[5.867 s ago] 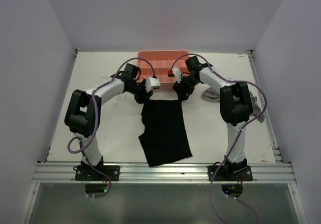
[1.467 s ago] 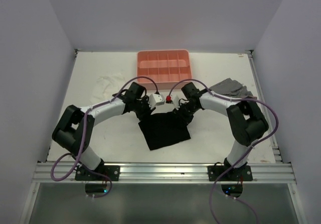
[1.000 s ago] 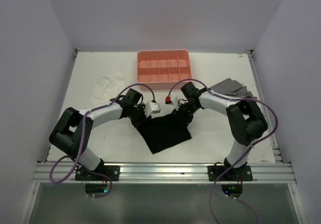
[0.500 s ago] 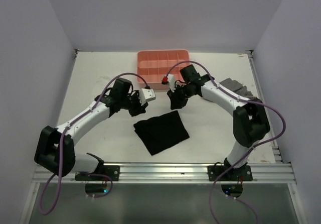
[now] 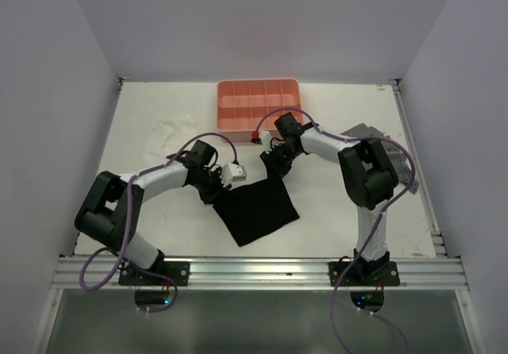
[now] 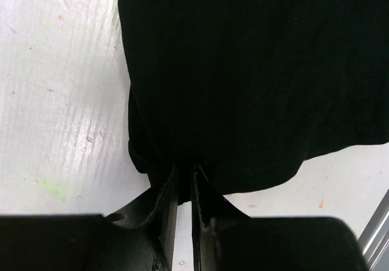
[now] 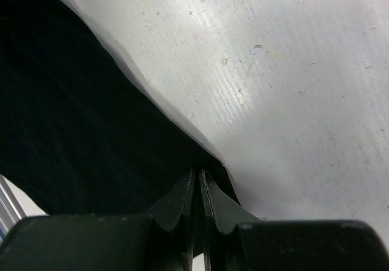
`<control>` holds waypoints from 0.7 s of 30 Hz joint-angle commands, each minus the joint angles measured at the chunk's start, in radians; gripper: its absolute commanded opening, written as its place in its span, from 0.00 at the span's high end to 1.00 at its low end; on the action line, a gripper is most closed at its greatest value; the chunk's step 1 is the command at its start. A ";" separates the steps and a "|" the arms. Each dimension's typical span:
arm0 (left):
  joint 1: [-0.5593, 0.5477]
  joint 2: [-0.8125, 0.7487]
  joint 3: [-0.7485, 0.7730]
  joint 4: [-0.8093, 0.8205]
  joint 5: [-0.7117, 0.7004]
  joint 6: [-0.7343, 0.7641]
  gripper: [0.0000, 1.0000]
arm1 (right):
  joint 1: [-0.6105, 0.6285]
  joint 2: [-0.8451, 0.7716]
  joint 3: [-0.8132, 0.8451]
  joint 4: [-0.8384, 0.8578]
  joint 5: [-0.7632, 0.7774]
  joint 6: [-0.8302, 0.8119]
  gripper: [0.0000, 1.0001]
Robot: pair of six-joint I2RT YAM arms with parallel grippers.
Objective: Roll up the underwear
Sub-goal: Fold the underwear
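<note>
The underwear (image 5: 258, 209) is a black folded square lying flat on the white table between the two arms. My left gripper (image 5: 216, 195) sits at its far left corner. In the left wrist view the black fabric (image 6: 243, 70) fills the upper frame, and the left gripper (image 6: 183, 175) is shut on its near edge. My right gripper (image 5: 274, 173) is at the far right corner. The right wrist view shows the right gripper (image 7: 199, 177) pinched shut on the corner of the black cloth (image 7: 73, 113).
A pink compartment tray (image 5: 259, 104) stands at the back centre. A thin white cloth (image 5: 171, 128) lies back left and a grey checked cloth (image 5: 381, 144) lies to the right, partly behind the right arm. The metal rail (image 5: 254, 271) runs along the near edge.
Both grippers were off the cloth half a second ago. They have come down onto the underwear's far corners and closed on the fabric. The garment has stayed in place.
</note>
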 commanded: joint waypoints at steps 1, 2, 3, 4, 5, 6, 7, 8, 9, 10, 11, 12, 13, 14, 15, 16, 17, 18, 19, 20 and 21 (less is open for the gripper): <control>0.002 0.066 0.001 0.012 -0.081 0.005 0.83 | -0.004 0.049 0.029 0.021 0.134 0.010 0.88; 0.003 0.088 0.010 0.019 -0.094 -0.003 0.83 | -0.006 0.054 0.041 -0.005 0.140 0.007 0.88; 0.005 0.091 0.025 0.042 -0.104 -0.012 0.83 | -0.004 0.060 0.059 -0.011 0.163 0.013 0.87; 0.012 0.091 0.034 0.059 -0.121 -0.020 0.83 | -0.004 0.063 0.066 -0.011 0.171 0.016 0.87; 0.017 0.092 0.047 0.088 -0.129 -0.024 0.81 | -0.004 0.063 0.072 -0.008 0.174 0.018 0.87; 0.021 0.099 0.085 0.097 -0.137 -0.029 0.79 | -0.004 0.066 0.080 -0.007 0.194 0.030 0.87; 0.025 0.103 0.106 0.104 -0.156 -0.030 0.78 | -0.006 0.074 0.089 -0.007 0.206 0.041 0.86; 0.028 0.120 0.131 0.110 -0.166 -0.032 0.76 | -0.007 0.075 0.101 -0.008 0.214 0.050 0.86; 0.032 0.128 0.183 0.110 -0.172 -0.033 0.76 | -0.015 0.074 0.121 -0.010 0.229 0.064 0.85; 0.037 0.135 0.207 0.105 -0.176 -0.030 0.75 | -0.024 0.069 0.132 -0.010 0.226 0.067 0.84; 0.041 0.140 0.232 0.082 -0.170 -0.024 0.72 | -0.032 0.048 0.148 -0.019 0.222 0.068 0.82; 0.048 0.134 0.269 0.073 -0.160 -0.005 0.70 | -0.048 0.036 0.155 -0.024 0.217 0.070 0.78; 0.060 0.123 0.280 0.068 -0.158 0.003 0.69 | -0.058 0.014 0.159 -0.031 0.206 0.069 0.75; 0.064 0.085 0.286 0.059 -0.149 0.014 0.66 | -0.067 -0.032 0.164 -0.045 0.203 0.069 0.73; 0.068 0.062 0.292 0.053 -0.138 0.040 0.65 | -0.082 -0.062 0.159 -0.048 0.194 0.061 0.70; 0.072 0.036 0.288 0.049 -0.114 0.052 0.63 | -0.087 -0.093 0.152 -0.053 0.186 0.056 0.68; 0.072 -0.020 0.280 0.045 -0.100 0.063 0.62 | -0.093 -0.151 0.133 -0.059 0.151 0.044 0.68; 0.074 -0.048 0.260 0.041 -0.080 0.078 0.61 | -0.096 -0.177 0.120 -0.062 0.131 0.041 0.67; 0.072 -0.074 0.248 0.041 -0.039 0.079 0.59 | -0.098 -0.199 0.104 -0.065 0.111 0.038 0.67; 0.072 -0.110 0.235 0.048 -0.014 0.079 0.57 | -0.095 -0.231 0.069 -0.062 0.064 0.055 0.67; 0.069 -0.121 0.211 0.052 0.004 0.072 0.56 | -0.095 -0.239 0.054 -0.061 0.041 0.065 0.67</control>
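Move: Both my hands are closed on the far corners of the underwear, down at the table. Its middle lies about 13 cm to the right of my left hand and 3 cm back, and about 6 cm to the left of my right hand and 10 cm back. The pink box's middle is some 27 cm ahead and 14 cm to the right of my left hand; the white cloth is roughly 20 cm ahead and 13 cm to the left of that same hand. I drag the two pinched corners forward along the table towards the pink box, my left hand leading with about 10 cm, my right about 6 cm, so the slanting far edge squares up. Then my fingers open and let go, and both hands rise, the left some 8 cm, the right 6 cm while swinging about 4 cm right; my left fingertips tilt forward. ##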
